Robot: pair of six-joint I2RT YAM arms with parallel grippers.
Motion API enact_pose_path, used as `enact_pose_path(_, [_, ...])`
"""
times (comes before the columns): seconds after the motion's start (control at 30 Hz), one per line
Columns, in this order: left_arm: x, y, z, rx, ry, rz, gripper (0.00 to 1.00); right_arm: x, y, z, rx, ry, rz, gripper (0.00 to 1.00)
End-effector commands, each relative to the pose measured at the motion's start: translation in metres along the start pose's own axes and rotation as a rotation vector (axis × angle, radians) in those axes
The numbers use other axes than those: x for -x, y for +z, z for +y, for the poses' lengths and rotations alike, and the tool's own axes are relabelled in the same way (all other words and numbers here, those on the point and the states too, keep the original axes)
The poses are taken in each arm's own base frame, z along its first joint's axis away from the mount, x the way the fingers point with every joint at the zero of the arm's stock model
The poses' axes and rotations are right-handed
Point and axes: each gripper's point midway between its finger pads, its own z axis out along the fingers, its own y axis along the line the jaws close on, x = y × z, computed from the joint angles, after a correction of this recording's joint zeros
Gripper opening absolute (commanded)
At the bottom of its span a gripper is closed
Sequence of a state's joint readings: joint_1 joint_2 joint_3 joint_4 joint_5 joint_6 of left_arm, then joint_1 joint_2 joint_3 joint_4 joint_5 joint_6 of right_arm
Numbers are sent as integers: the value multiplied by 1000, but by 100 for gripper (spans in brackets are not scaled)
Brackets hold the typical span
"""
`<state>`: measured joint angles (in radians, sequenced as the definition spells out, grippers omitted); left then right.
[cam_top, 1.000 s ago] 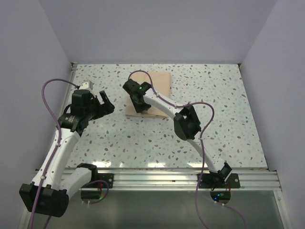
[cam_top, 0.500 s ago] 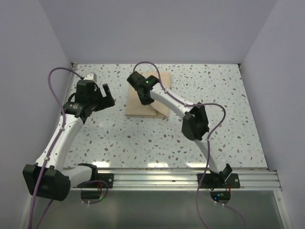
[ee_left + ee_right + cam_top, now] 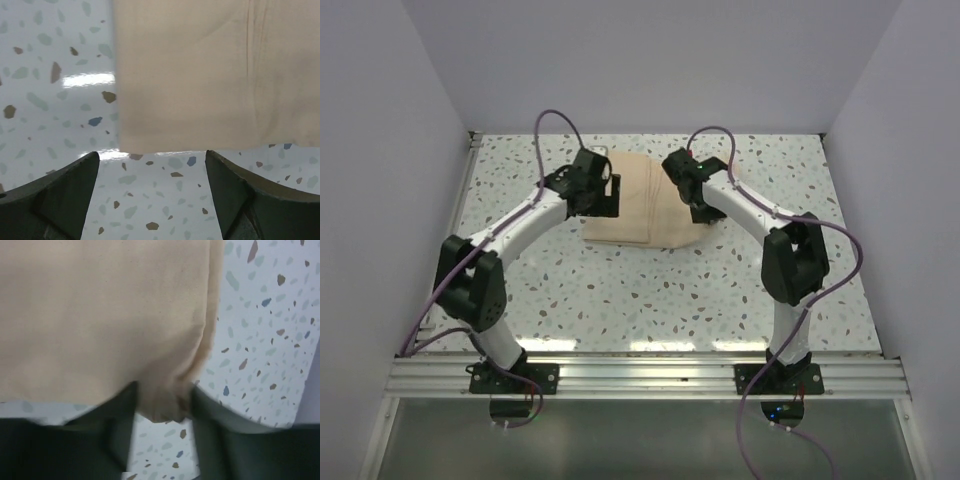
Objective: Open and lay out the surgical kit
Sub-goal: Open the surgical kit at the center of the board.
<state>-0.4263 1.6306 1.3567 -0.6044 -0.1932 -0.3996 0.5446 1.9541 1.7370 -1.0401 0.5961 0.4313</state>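
The surgical kit (image 3: 642,205) is a tan cloth wrap lying at the back middle of the speckled table. Its cloth (image 3: 200,75) fills the upper part of the left wrist view and most of the right wrist view (image 3: 100,315). My left gripper (image 3: 607,196) is at the wrap's left edge. It stands open (image 3: 152,157), with bare table between its fingers (image 3: 75,190) and the cloth's edge just beyond the tips. My right gripper (image 3: 700,208) is at the wrap's right side, opening around a bunched fold of the cloth.
The speckled table (image 3: 650,295) is bounded by white walls at the back and on both sides. An aluminium rail (image 3: 640,375) with the arm bases runs along the near edge. Purple cables loop above both arms.
My left arm has swung from the table's left side to the wrap's left edge. My right gripper has drawn a flap rightwards, so the wrap lies wider.
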Motion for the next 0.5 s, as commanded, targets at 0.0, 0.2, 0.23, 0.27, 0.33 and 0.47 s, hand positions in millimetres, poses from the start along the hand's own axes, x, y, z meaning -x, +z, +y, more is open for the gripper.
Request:
enact_pose_path(0.0, [-10,28,-46,-25,106,24,91,-5,-11,-36,-109,49,-48,89])
enact_pose_path(0.2, [-43,64,-113,-46,233,108,91,-15,-9,-75,-176,83,-35,98])
enact_pose_path(0.23, [-49,67,-121,-32,262,113,91,-14,-11,-80,-186,86,-41,98])
enact_pose_path(0.27, [-43,68,-129,-32,271,104,91,-14,-12,-86,-195,95,-45,98])
enact_pose_path(0.33, [-63,82,-128,26,314,157,91,-14,-13,-93,-200,101,-51,98])
enact_pose_path(0.47, [-73,94,-121,101,328,174,86,-16,-13,-107,-206,132,-44,98])
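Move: For the left gripper, the near end of the layered fold down the middle of the surgical kit lies about 15 cm to its right, 1 cm back and some 11 cm below; the kit's near left corner is at that same depth, roughly 3 cm to its left and 1 cm back. The right gripper still pinches the opened flap's corner; that corner's landing spot is about 8 cm right, 5 cm back and 10 cm below, and the layered fold some 16 cm left and 2 cm back. Sweep the left gripper about 15 cm right while dropping some 11 cm, fingers staying wide, wrist turning clockwise about 15 degrees, until the fingertips straddle the near end of the layered fold close to the cloth. Meanwhile bring the right gripper right, back and slightly down, open it wide at once to let go of the flap, then carry on right, away from the fold, and rise about 5 cm. ##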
